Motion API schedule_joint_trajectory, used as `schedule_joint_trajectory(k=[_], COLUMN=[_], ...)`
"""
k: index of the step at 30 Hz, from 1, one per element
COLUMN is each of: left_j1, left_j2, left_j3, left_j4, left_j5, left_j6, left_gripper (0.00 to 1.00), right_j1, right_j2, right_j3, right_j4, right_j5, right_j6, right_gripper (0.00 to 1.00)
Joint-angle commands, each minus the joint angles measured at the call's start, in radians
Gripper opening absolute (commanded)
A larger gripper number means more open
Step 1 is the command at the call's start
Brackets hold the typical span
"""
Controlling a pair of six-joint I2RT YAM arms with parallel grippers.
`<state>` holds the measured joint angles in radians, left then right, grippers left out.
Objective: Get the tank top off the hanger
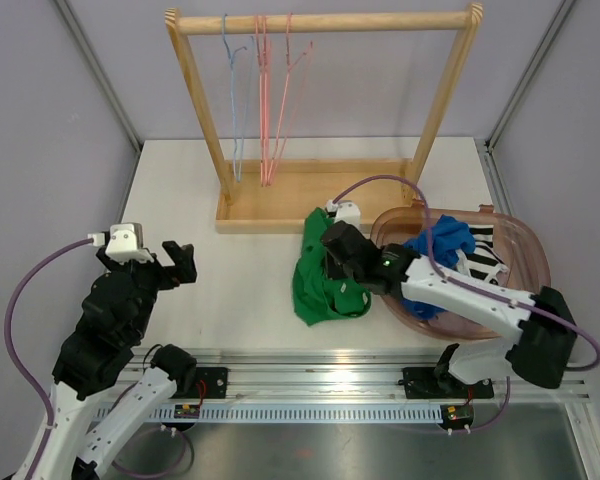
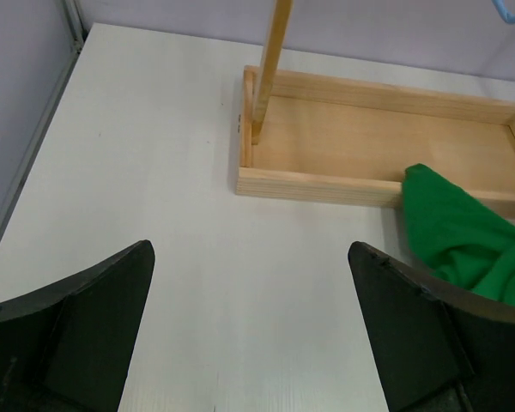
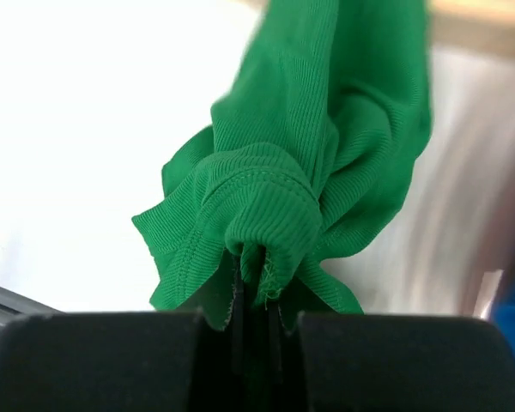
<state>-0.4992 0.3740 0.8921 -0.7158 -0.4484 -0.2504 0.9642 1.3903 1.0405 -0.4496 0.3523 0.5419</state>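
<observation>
The green ribbed tank top (image 1: pixel 312 285) hangs bunched from my right gripper, lifted off the white table, just in front of the wooden rack's base. My right gripper (image 1: pixel 342 278) is raised above the table, shut on a bunched fold of the tank top (image 3: pixel 326 129). In the right wrist view the cloth is pinched between the closed fingertips of the right gripper (image 3: pixel 256 276). No hanger shows inside the green cloth. My left gripper (image 1: pixel 178 262) hovers open over the table's left part. Nothing lies between the fingers of the left gripper (image 2: pixel 251 249), and the tank top (image 2: pixel 463 240) lies off to their right.
A wooden rack (image 1: pixel 280 200) stands at the back with a blue wire hanger (image 1: pixel 232 100) and pink wire hangers (image 1: pixel 268 100) on its rail. To the right, a brown translucent basket (image 1: pixel 525 240) holds a blue cloth (image 1: pixel 442 245) and a striped cloth (image 1: pixel 485 262).
</observation>
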Motion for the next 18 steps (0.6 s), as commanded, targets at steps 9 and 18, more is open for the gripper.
schedule_joint_trajectory(k=[9, 18], left_j1=[0.005, 0.013], left_j2=[-0.043, -0.05], left_j3=[-0.028, -0.028], left_j4=[0.115, 0.115], left_j5=[-0.095, -0.111], left_j6=[0.011, 0.01], left_gripper=[0.99, 0.99], right_j1=[0.004, -0.134], right_j2=[-0.286, -0.324], right_j3=[0.3, 0.417], right_j4=[-0.333, -0.672], right_j5=[0.433, 0.694], right_j6=[-0.077, 0.029], right_gripper=[0.0, 0.0])
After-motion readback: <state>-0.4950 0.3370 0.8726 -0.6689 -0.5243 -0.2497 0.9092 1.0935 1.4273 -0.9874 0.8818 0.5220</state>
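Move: The bin, where the green tank top held by the right hand is being taken, has its middle about 31 cm to that hand's right, level with it fore and aft and some 10 cm below. In the bin the blue tank top lies about 26 cm right and 2 cm ahead, the striped one 38 cm right and 3 cm ahead. The rack base's middle is 18 cm ahead, 3 cm left. From the left hand, the bin is about 62 cm right, 4 cm ahead, well below. The green tank top, still pinched in the right hand's shut fingers, is carried up about 19 cm and some 16 cm to the right towards the bin, steeply at first, then nearly level as the rise fades and the sideways swing speeds up. The wrist turns some 25 degrees clockwise and tips the fingers upward by about 20. ##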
